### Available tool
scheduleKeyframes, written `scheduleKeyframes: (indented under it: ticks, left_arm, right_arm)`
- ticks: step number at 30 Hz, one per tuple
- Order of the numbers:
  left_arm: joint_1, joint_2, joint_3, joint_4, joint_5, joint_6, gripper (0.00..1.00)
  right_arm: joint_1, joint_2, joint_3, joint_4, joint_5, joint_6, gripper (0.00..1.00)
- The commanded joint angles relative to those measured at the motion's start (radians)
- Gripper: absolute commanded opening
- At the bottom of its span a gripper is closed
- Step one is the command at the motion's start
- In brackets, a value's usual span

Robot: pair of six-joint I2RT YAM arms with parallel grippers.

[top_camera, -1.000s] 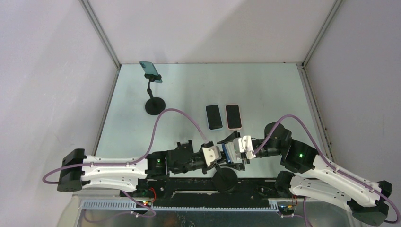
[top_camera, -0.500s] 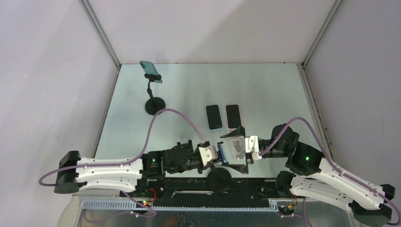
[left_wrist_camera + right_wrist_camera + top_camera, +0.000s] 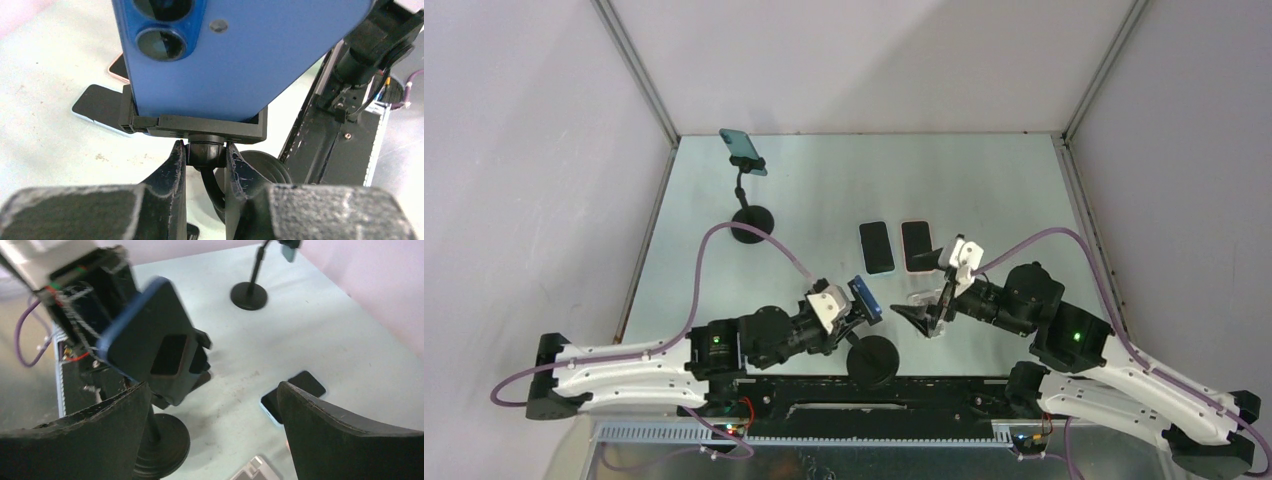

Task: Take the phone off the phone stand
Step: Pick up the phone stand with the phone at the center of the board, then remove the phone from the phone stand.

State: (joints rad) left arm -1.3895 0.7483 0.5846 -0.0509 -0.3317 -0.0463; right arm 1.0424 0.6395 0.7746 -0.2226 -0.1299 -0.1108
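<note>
The blue phone (image 3: 864, 298) sits in the black clamp of the phone stand (image 3: 871, 360) near the table's front edge. In the left wrist view the phone (image 3: 240, 55) fills the top, its camera lenses towards me. My left gripper (image 3: 206, 155) is shut on the stand's ball joint (image 3: 206, 147) just under the clamp; it also shows in the top view (image 3: 842, 315). My right gripper (image 3: 929, 305) is open wide and empty, to the right of the phone and apart from it. In the right wrist view the phone (image 3: 145, 340) and stand base (image 3: 165, 440) lie ahead of the open gripper (image 3: 215, 435).
Two phones lie flat mid-table, a black one (image 3: 876, 247) and a pink-edged one (image 3: 916, 245). A second stand (image 3: 751, 222) with a teal phone (image 3: 744, 150) stands at the far left. The cell's walls enclose the table.
My right gripper has opened and moved toward the table's far side, away from the blue phone. My left gripper has carried the stand, with the phone in its clamp, left and farther onto the table.
</note>
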Motion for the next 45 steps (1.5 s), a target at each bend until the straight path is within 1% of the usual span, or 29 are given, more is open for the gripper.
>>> scheduleKeyframes:
  ticks: [1, 4, 6, 8, 11, 14, 17, 20, 24, 32, 39, 45]
  left_arm:
    - [-0.006, -0.076, 0.05, 0.141, -0.069, -0.051, 0.0]
    - [-0.005, -0.085, 0.048, 0.139, -0.075, -0.052, 0.0]
    - [-0.005, -0.083, 0.048, 0.135, -0.069, -0.053, 0.0]
    - [-0.003, -0.079, 0.051, 0.133, -0.048, -0.051, 0.0]
    - [0.001, -0.069, 0.057, 0.13, 0.024, -0.03, 0.0]
    - [0.006, -0.054, 0.06, 0.125, 0.091, -0.014, 0.0]
    - [0.016, -0.039, 0.061, 0.124, 0.173, -0.007, 0.0]
    - [0.018, -0.026, 0.064, 0.129, 0.202, -0.007, 0.0]
    - [0.018, -0.042, 0.051, 0.157, 0.247, 0.015, 0.0]
    - [0.018, -0.046, 0.074, 0.143, 0.321, 0.045, 0.0]
    - [0.018, -0.039, 0.081, 0.143, 0.324, 0.045, 0.0]
    - [0.018, -0.032, 0.091, 0.14, 0.379, 0.045, 0.0]
  right_arm:
    - [-0.027, -0.037, 0.025, -0.004, 0.123, 0.163, 0.99]
    - [-0.039, -0.05, 0.025, -0.016, 0.036, 0.16, 0.99]
    - [-0.041, -0.054, 0.025, -0.031, -0.018, 0.129, 0.99]
    - [-0.042, -0.056, 0.025, -0.061, -0.042, 0.098, 0.99]
    - [-0.042, -0.056, 0.035, -0.118, -0.088, 0.002, 0.99]
    - [-0.042, -0.055, 0.04, -0.126, -0.116, -0.031, 0.99]
    - [-0.041, -0.054, 0.04, -0.119, -0.189, -0.099, 0.99]
    - [-0.04, -0.053, 0.04, -0.112, -0.25, -0.198, 0.99]
    - [-0.041, -0.049, 0.04, -0.077, -0.345, -0.267, 0.99]
    - [-0.04, 0.017, 0.04, -0.015, -0.471, -0.264, 0.99]
    - [-0.04, 0.077, 0.04, 0.016, -0.498, -0.275, 0.99]
    - [-0.041, 0.111, 0.04, 0.034, -0.516, -0.278, 0.99]
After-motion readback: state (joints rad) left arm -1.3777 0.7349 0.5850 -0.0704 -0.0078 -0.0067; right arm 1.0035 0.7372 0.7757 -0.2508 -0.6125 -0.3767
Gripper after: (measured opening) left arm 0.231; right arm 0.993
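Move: The blue phone to be freed stands upright in the clamp of the phone stand that the left hand holds: from the open right hand it is about 8 cm left, 3 cm back and 3 cm lower. From the left hand it is some 3 cm right, 2 cm ahead, 5 cm up. The clear stand lies 9 cm right of the right hand and 5 cm ahead, the light-blue-cased phone 20 cm ahead and 3 cm left, both roughly 28 cm down. Still pinching the stand's neck under the clamp, the left hand lifts slightly, then draws back about 5 cm while turning clockwise, squaring the phone's screen to the right hand. The right hand, wide open throughout, edges briefly forward and right, then swings back and left towards the phone, turning some 25 degrees counter-clockwise and sinking a little, until its fingers flank the phone's upper end without closing. ##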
